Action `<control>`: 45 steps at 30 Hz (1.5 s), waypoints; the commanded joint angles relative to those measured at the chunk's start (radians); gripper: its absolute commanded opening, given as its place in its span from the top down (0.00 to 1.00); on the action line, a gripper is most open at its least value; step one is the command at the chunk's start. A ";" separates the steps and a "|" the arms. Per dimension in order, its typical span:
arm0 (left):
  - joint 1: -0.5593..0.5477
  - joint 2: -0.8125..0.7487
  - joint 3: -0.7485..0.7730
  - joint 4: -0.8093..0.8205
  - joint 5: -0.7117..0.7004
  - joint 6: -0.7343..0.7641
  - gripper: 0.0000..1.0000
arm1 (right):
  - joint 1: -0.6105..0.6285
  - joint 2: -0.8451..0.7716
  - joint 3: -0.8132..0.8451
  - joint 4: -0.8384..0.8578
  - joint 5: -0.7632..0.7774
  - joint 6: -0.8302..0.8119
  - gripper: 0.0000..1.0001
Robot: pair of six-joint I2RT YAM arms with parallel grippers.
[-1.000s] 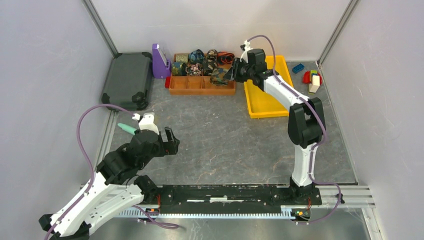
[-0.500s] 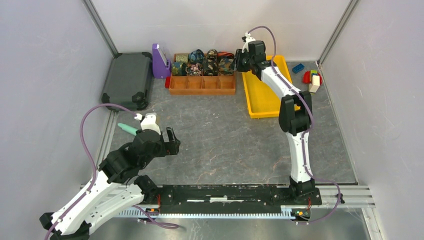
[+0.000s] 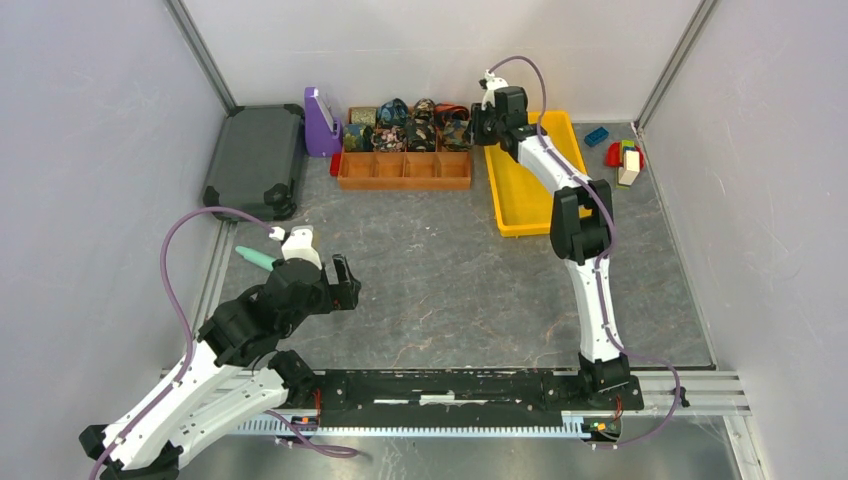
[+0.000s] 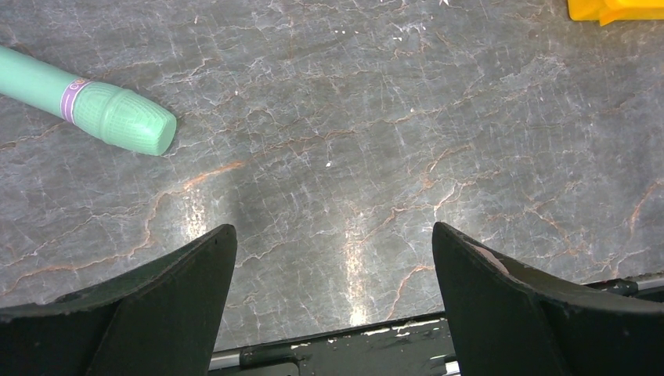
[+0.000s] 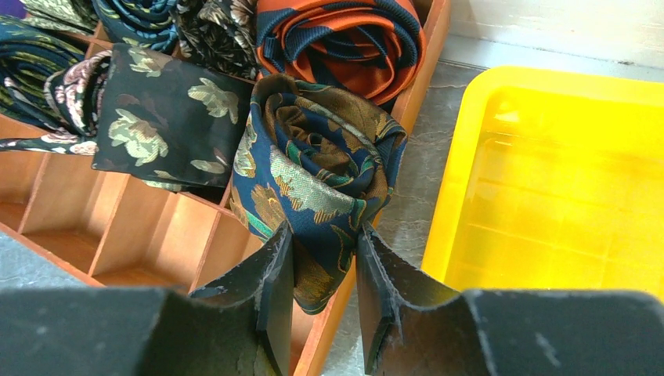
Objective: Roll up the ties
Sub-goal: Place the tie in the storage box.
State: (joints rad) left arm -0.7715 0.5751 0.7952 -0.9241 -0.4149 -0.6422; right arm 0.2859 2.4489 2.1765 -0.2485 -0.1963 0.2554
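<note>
A rolled blue-green and gold tie (image 5: 321, 157) is pinched at its lower end between my right gripper's (image 5: 325, 235) jaws, which are shut on it. It hangs over the right end of the brown compartment tray (image 5: 117, 227), just in front of an orange and navy coiled tie (image 5: 344, 39) and next to a dark floral one (image 5: 168, 117). From above, the right gripper (image 3: 478, 125) sits at the tray's (image 3: 405, 185) back right corner, where several rolled ties (image 3: 405, 112) fill the back row. My left gripper (image 4: 333, 231) stands open over bare table, holding nothing.
A yellow tray (image 3: 525, 215) lies right of the brown tray. A teal stick (image 3: 255, 258) lies beside the left arm. A grey case (image 3: 255, 155) and a purple holder (image 3: 320, 122) are at the back left, and toy blocks (image 3: 622, 155) at the back right.
My right arm has reached farther back, carrying the rolled tie from the tray's front right toward its back right corner. The left arm has stayed put.
</note>
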 commanded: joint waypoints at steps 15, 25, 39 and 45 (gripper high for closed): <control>-0.002 -0.030 -0.001 0.041 0.015 0.049 0.00 | 0.062 0.080 0.032 0.160 0.087 -0.157 1.00; -0.002 -0.033 -0.001 0.038 0.012 0.050 0.00 | 0.062 -0.031 -0.121 0.206 0.119 -0.154 0.59; -0.001 -0.034 -0.002 0.036 -0.007 0.047 0.00 | 0.062 -0.323 -0.376 0.321 0.099 -0.123 0.17; -0.002 -0.037 0.000 0.029 -0.032 0.041 0.00 | 0.074 -0.540 -0.604 0.395 0.076 -0.090 0.12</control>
State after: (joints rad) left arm -0.7715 0.5488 0.7952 -0.9176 -0.4141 -0.6422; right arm 0.3462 2.0708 1.6783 0.0425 -0.1001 0.1390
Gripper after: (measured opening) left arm 0.996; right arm 0.866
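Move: The right hand holds the rolled blue-and-gold tie just over its cell, the rightmost of the storage box's middle row; that cell's middle lies some 2 cm ahead, 3 cm left and 4 cm below. The black floral tie fills the cell about 7 cm left of it, and the orange tie sits roughly 6 cm beyond it. The yellow tray's middle is some 7 cm back and 16 cm right. From the left hand the cell is about 47 cm ahead and 20 cm right, 12 cm lower. Down and slightly to the left and forward, the right hand lowers the still-pinched tie about 3.5 cm into the cell, rolling its left side down nearly 10 degrees. There the fingers open wide and let go, and the hand draws up and back, clear of the box, by some 10 cm up and 6 back, tipping up a little. ##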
